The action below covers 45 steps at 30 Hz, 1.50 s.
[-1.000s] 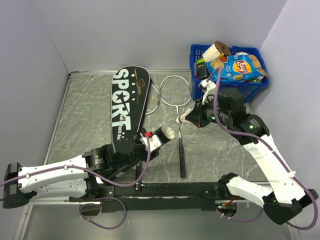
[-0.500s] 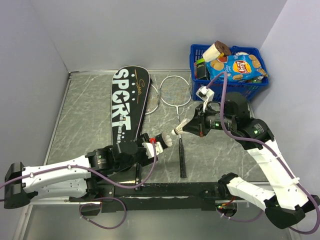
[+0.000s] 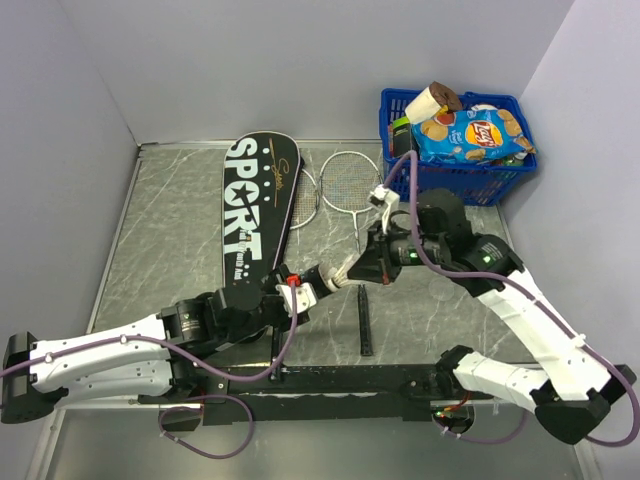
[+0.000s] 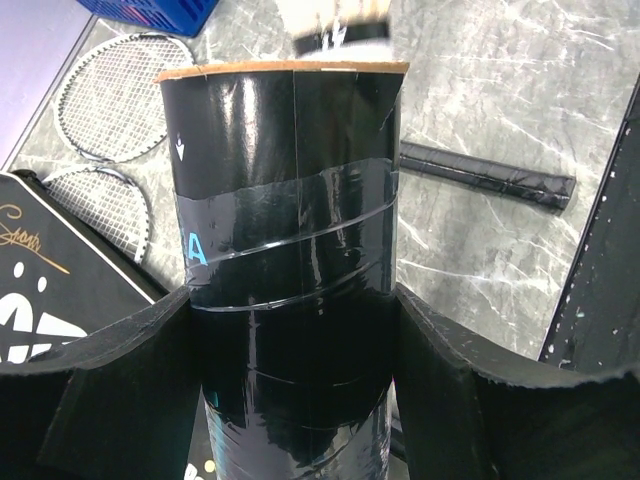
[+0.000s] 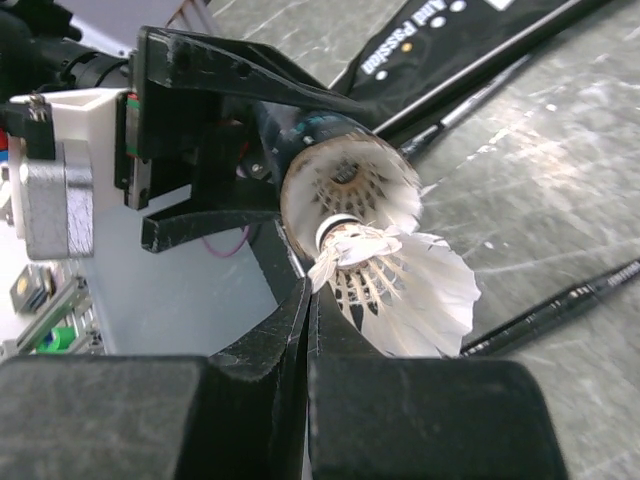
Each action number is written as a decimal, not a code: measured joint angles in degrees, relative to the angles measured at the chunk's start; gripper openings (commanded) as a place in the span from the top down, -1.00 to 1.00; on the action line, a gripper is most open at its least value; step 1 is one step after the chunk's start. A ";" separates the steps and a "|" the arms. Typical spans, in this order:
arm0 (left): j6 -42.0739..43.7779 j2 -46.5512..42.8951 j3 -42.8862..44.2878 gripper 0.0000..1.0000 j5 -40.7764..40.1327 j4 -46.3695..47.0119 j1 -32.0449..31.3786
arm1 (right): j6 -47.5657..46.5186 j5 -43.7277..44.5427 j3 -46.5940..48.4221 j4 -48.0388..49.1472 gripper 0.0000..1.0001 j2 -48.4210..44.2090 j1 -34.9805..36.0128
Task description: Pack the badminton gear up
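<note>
My left gripper (image 3: pixel 300 292) is shut on the black tube with teal print (image 4: pixel 290 240) and holds it off the table, open end toward the right arm. My right gripper (image 5: pixel 318 290) is shut on the feathers of a white shuttlecock (image 5: pixel 405 290), whose cork end is at the tube's mouth (image 5: pixel 350 185). A second shuttlecock sits inside that mouth. In the top view the shuttlecock (image 3: pixel 343 270) lies between both grippers. Two rackets (image 3: pixel 350 180) lie on the table beside the black "SPORT" cover (image 3: pixel 255 215).
A blue basket (image 3: pixel 500 180) of snack packets stands at the back right. One racket's black handle (image 3: pixel 363 320) lies under the grippers, toward the near edge. The black rail of the arm bases (image 3: pixel 330 380) runs along the front.
My right gripper has moved left and toward the front with the shuttlecock, up to the tube's mouth. My left gripper has shifted slightly with the tube.
</note>
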 measured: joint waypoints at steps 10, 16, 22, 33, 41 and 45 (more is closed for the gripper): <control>-0.33 -3.28 -0.72 0.98 1.44 -0.09 0.00 | 5.07 1.97 -1.11 8.41 1.00 7.13 6.25; -1.29 -7.74 -2.67 0.98 1.40 -1.09 0.22 | 9.31 0.59 -4.20 16.48 1.00 9.27 9.49; -1.49 -9.33 -3.17 0.98 1.62 -1.49 0.26 | 14.69 -2.82 -8.48 25.88 1.00 10.91 11.37; -1.33 -12.07 -3.23 0.98 1.44 -5.20 0.37 | 29.90 -10.93 -17.70 49.70 0.80 14.10 12.02; -1.46 -12.79 -3.34 0.98 1.18 -6.14 0.44 | 28.94 -9.44 -16.98 47.84 0.00 14.51 11.74; -1.46 -12.79 -3.37 0.98 0.79 -6.19 0.52 | 24.52 -6.03 -14.01 39.89 -0.08 13.51 11.63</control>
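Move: The right hand's closed fingers hold a shuttlecock, cork leading; the open mouth of the black tube is about 6 cm to their left, 1 cm back and 3 cm lower. On the table some 27 cm below, the racket handle is about 5 cm right and 3 cm back, and the SPORT bag's middle roughly 24 cm left and 23 cm ahead. From the left hand gripping the tube, that mouth is about 4 cm ahead, 5 cm right and 6 cm up. Still pinched by its feathers, the shuttlecock goes cork first into the tube's mouth as the right hand drives about 12 cm left and a little down, its wrist rolling and its fingers coming closer to level. With its fingertips inside the rim, the hand opens about halfway, lets go and eases forward some 1.5 cm. The left hand keeps its grip on the tube while shifting roughly 4 cm left, slightly back and up. ##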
